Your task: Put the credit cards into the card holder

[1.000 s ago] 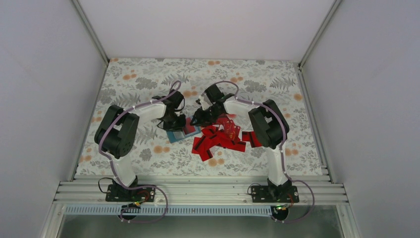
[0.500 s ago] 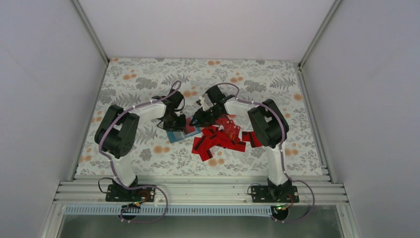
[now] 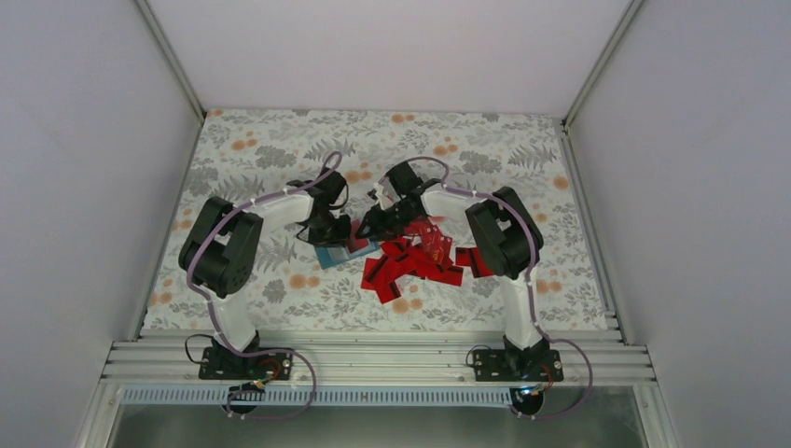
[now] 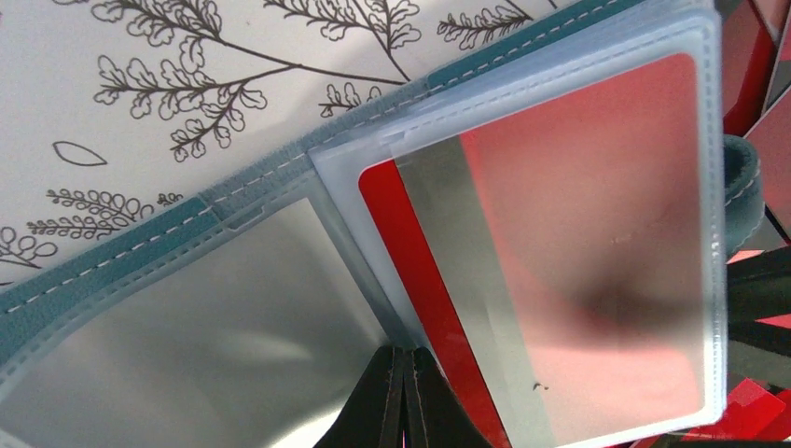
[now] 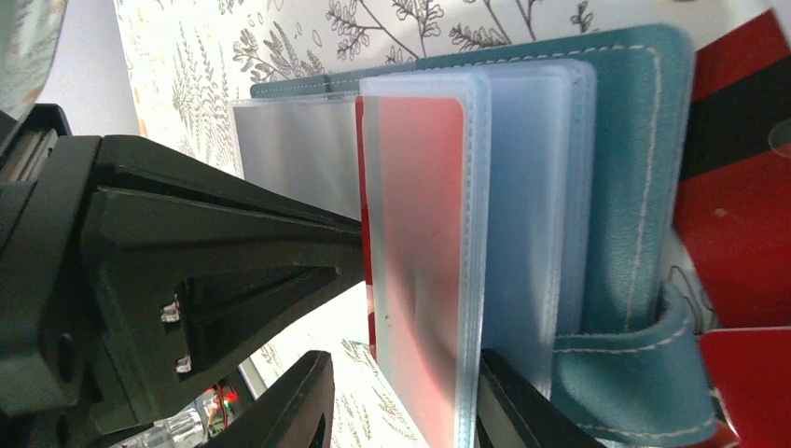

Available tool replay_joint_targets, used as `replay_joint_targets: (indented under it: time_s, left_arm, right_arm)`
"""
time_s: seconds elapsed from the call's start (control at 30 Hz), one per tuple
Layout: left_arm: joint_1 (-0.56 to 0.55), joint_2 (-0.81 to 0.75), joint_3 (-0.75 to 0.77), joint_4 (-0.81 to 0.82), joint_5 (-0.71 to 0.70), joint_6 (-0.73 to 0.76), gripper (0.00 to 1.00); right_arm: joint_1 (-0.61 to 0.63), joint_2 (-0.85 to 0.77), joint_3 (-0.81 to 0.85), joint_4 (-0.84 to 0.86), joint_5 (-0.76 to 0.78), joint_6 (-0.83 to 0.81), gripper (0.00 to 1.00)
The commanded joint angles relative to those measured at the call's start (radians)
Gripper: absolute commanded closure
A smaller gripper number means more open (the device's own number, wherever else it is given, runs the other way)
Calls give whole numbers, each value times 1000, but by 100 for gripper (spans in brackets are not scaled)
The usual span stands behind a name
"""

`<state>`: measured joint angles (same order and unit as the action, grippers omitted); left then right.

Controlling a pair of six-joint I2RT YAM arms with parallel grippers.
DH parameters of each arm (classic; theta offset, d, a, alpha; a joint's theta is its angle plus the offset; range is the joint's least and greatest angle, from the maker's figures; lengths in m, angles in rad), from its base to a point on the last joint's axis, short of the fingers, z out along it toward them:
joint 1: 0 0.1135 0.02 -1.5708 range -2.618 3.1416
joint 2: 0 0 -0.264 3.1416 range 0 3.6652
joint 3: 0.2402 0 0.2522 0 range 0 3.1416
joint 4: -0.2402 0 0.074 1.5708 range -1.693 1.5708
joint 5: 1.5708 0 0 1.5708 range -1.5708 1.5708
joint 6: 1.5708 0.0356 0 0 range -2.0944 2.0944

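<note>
The teal card holder lies open on the floral cloth, its clear sleeves fanned out. One red credit card sits inside the top sleeve, also visible as the red card in the right wrist view. My left gripper is shut, its tips pressed at the fold between two sleeves. My right gripper is open and straddles the lower edge of that filled sleeve: one finger touches the sleeve stack, the other stands apart. In the top view the left gripper and right gripper meet over the holder. Several loose credit cards lie piled just right of it.
The holder's teal strap curls near my right finger. More red cards lie against the holder's right side. White walls enclose the table, and aluminium rails run along the near edge.
</note>
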<state>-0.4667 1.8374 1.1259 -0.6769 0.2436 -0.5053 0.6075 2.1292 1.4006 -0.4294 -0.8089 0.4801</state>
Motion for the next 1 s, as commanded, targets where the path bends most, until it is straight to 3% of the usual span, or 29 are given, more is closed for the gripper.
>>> replay_joint_targets:
  time_s: [0.0, 0.5, 0.97]
  left_arm:
    - [-6, -2, 31, -42, -59, 7, 98]
    - [10, -142, 63, -185, -197, -1, 97]
    - [114, -416, -36, -217, -270, -6, 95]
  right_arm:
    - [21, -7, 35, -24, 8, -8, 63]
    - [77, 11, 137, -49, -2, 20, 63]
    - [167, 116, 265, -69, -33, 29, 63]
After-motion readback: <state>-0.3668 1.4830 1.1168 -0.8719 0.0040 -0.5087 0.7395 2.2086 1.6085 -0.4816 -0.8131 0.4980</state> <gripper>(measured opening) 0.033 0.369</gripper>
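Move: The holder page with the red card in it lies with its middle about 3 cm to the left of my right hand and 1 cm below; its free edge runs between my slightly open fingers. The holder's left half is some 9 cm left of that hand, 2 cm back and 3 cm down, and the loose card pile about 11 cm right and 4 cm back. From my closed left hand at the crease, the card page is 4 cm right and 1 cm ahead. I sweep the free edge of the card page over to the left with my right fingers, about 7 cm, arching up over the holder before dipping again and easing slightly back, the finger gap unchanged. My left hand, still shut, comes free of the crease and clears out of the way, up about 10 cm and 8 cm left, its wrist tilting some 15 degrees. ##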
